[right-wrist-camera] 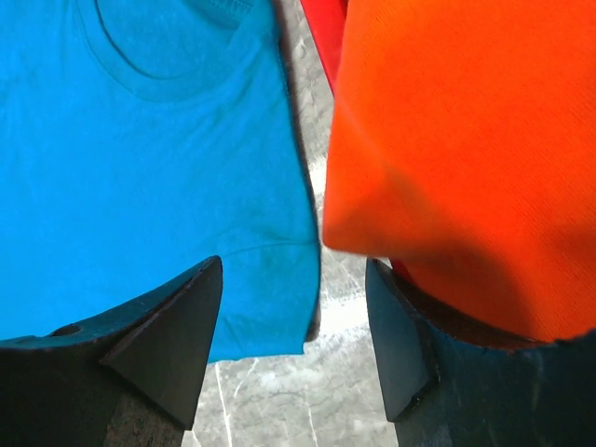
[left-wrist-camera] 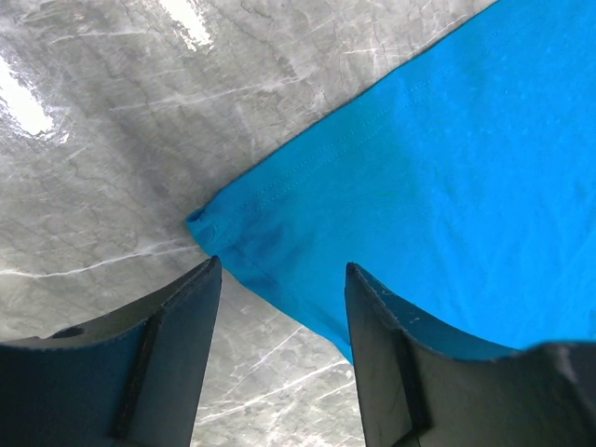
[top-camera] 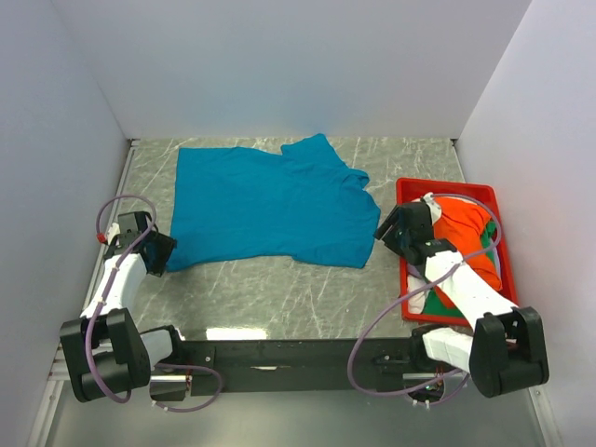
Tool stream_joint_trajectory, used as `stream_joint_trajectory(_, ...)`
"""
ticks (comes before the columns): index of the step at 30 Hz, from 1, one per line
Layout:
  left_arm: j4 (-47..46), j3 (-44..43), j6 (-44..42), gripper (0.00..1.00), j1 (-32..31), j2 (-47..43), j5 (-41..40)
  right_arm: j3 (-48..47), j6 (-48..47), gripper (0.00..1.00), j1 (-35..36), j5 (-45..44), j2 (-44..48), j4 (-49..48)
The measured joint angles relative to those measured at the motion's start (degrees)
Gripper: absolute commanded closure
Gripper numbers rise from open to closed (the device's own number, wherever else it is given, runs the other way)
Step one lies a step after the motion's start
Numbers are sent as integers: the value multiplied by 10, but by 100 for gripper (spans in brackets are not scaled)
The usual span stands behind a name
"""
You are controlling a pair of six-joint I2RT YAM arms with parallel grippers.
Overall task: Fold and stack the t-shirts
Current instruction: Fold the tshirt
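Observation:
A teal-blue t-shirt (top-camera: 270,205) lies spread flat on the marble table, neck toward the right. My left gripper (top-camera: 165,250) hovers open at its near-left corner. In the left wrist view that gripper (left-wrist-camera: 282,270) stands over the hem corner of the teal shirt (left-wrist-camera: 447,186), gripping nothing. My right gripper (top-camera: 382,232) is open at the shirt's right edge, beside the bin. In the right wrist view that gripper (right-wrist-camera: 294,263) straddles the sleeve edge of the teal shirt (right-wrist-camera: 140,168), and an orange t-shirt (right-wrist-camera: 466,140) lies in the bin beyond the right finger.
A red plastic bin (top-camera: 445,185) stands at the right and holds the orange t-shirt (top-camera: 463,219) with green (top-camera: 434,301) and white cloth bunched in it. White walls close in the table on three sides. Bare marble (top-camera: 279,293) lies between the shirt and the arm bases.

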State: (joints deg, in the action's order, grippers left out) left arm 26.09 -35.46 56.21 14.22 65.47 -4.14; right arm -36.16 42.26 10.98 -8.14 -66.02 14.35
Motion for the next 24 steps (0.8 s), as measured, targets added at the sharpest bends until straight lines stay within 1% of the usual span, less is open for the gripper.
stream_joint_trajectory(7, 0, 2, 0, 37, 0, 0, 0, 35, 3, 28, 0, 12, 56, 20)
stream_joint_trajectory(11, 0, 2, 0, 36, 0, 0, -1, 50, 21, 26, 0, 13, 92, 57)
stream_joint_trajectory(15, 1, 2, 0, 34, 0, -1, -1, 58, 38, 26, -2, 5, 129, 95)
stream_joint_trajectory(18, 1, 2, 0, 35, 0, -2, -1, 66, 42, 27, -2, 8, 157, 109)
stream_joint_trajectory(22, 3, 3, 0, 37, 0, -5, -4, 70, 51, 27, 52, -13, 166, 120)
stream_joint_trajectory(24, 8, 6, 0, 37, 0, -7, -9, 62, 59, 27, 97, -29, 142, 125)
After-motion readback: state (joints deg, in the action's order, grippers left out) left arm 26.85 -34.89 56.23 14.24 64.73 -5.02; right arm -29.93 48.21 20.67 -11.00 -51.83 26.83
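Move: The blue t-shirt's right near corner lies about 5 cm back and 4 cm to the left of the right hand, roughly 6 cm below it. The middle of the red box is some 18 cm to that hand's right and 2 cm back, with the orange t-shirt's middle about 20 cm to its right and 2 cm ahead, both slightly lower. From the left hand, the same corner lies about 48 cm to the right, about level with it fore and aft and 5 cm below. Towards the blue t-shirt's near right corner the right hand draws back about 7 cm, staying low and sliding down along the red box's left side, seeming to bear on it. Late on it swings about 3 cm left, away from the box, and dips slightly. The fingers stay open and point forward and down, with nothing between them. ##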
